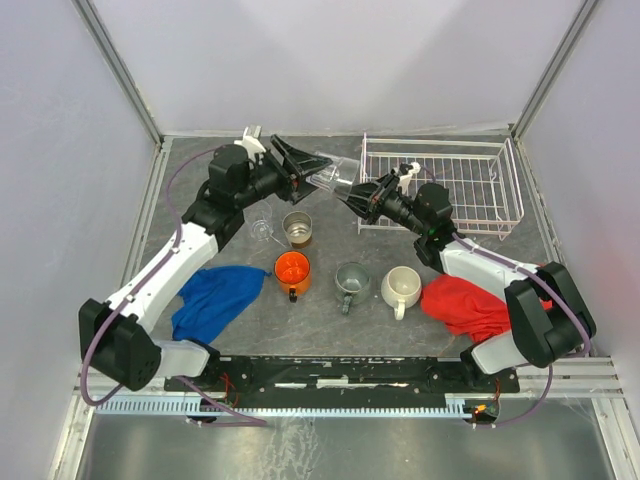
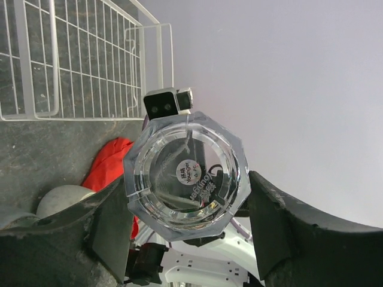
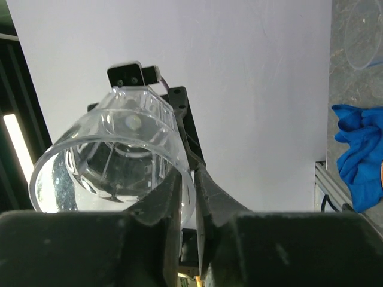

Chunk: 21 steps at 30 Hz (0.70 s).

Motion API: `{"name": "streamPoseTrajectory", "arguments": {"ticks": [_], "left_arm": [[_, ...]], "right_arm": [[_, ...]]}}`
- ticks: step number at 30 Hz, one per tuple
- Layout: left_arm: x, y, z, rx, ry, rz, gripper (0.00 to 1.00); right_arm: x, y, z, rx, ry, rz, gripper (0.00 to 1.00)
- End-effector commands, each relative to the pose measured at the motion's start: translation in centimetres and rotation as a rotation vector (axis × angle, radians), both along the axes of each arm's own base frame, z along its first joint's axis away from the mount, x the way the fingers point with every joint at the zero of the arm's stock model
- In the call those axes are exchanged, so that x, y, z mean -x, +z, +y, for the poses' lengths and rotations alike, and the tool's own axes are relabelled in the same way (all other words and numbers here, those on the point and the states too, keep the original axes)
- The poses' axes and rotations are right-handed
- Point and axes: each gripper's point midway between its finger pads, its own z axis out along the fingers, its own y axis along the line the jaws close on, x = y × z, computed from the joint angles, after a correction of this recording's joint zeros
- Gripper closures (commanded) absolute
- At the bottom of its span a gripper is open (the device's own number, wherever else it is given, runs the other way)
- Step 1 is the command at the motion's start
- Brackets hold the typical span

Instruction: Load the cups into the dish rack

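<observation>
A clear glass tumbler (image 1: 326,173) hangs in the air between my two grippers, left of the white wire dish rack (image 1: 470,185). My left gripper (image 1: 303,166) is shut across its base (image 2: 188,176). My right gripper (image 1: 350,196) is shut on its rim wall (image 3: 108,155), one finger inside and one outside. On the table stand a second clear tumbler (image 1: 262,226), a tan metallic cup (image 1: 297,228), an orange mug (image 1: 292,270), a grey-green mug (image 1: 351,281) and a cream-white mug (image 1: 401,287). The rack holds no cups.
A blue cloth (image 1: 215,298) lies front left and a red cloth (image 1: 465,303) front right, under the right arm. The rack (image 2: 78,66) sits in the back right corner against the enclosure walls. The cups stand in a loose row mid-table.
</observation>
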Motion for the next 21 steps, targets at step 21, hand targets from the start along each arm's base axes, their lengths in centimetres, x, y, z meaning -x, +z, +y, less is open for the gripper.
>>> {"name": "streamPoseTrajectory", "arguments": {"ticks": [21], "left_arm": [[-9.5,2.5,-8.2,-0.484,-0.045,-0.383,0.97]], "right_arm": [[6.0,-1.7,-12.4,0.840,-0.138,-0.208,0.32]]}}
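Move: The left hand already holds the glass cup. The rack's middle is about 26 cm to its right, 9 cm farther out and 28 cm below. The metal cup stands some 4 cm left, 2 cm nearer and 30 cm down. From the right hand, still pinching the rim, the glass cup's middle is about 4 cm left, 2 cm ahead and 3 cm up, and the rack's middle 20 cm right, 9 cm ahead and 24 cm below. Right fingers open off the rim, retreating right; left carries the glass 10 cm forward, arcing rightward, tipping down. ##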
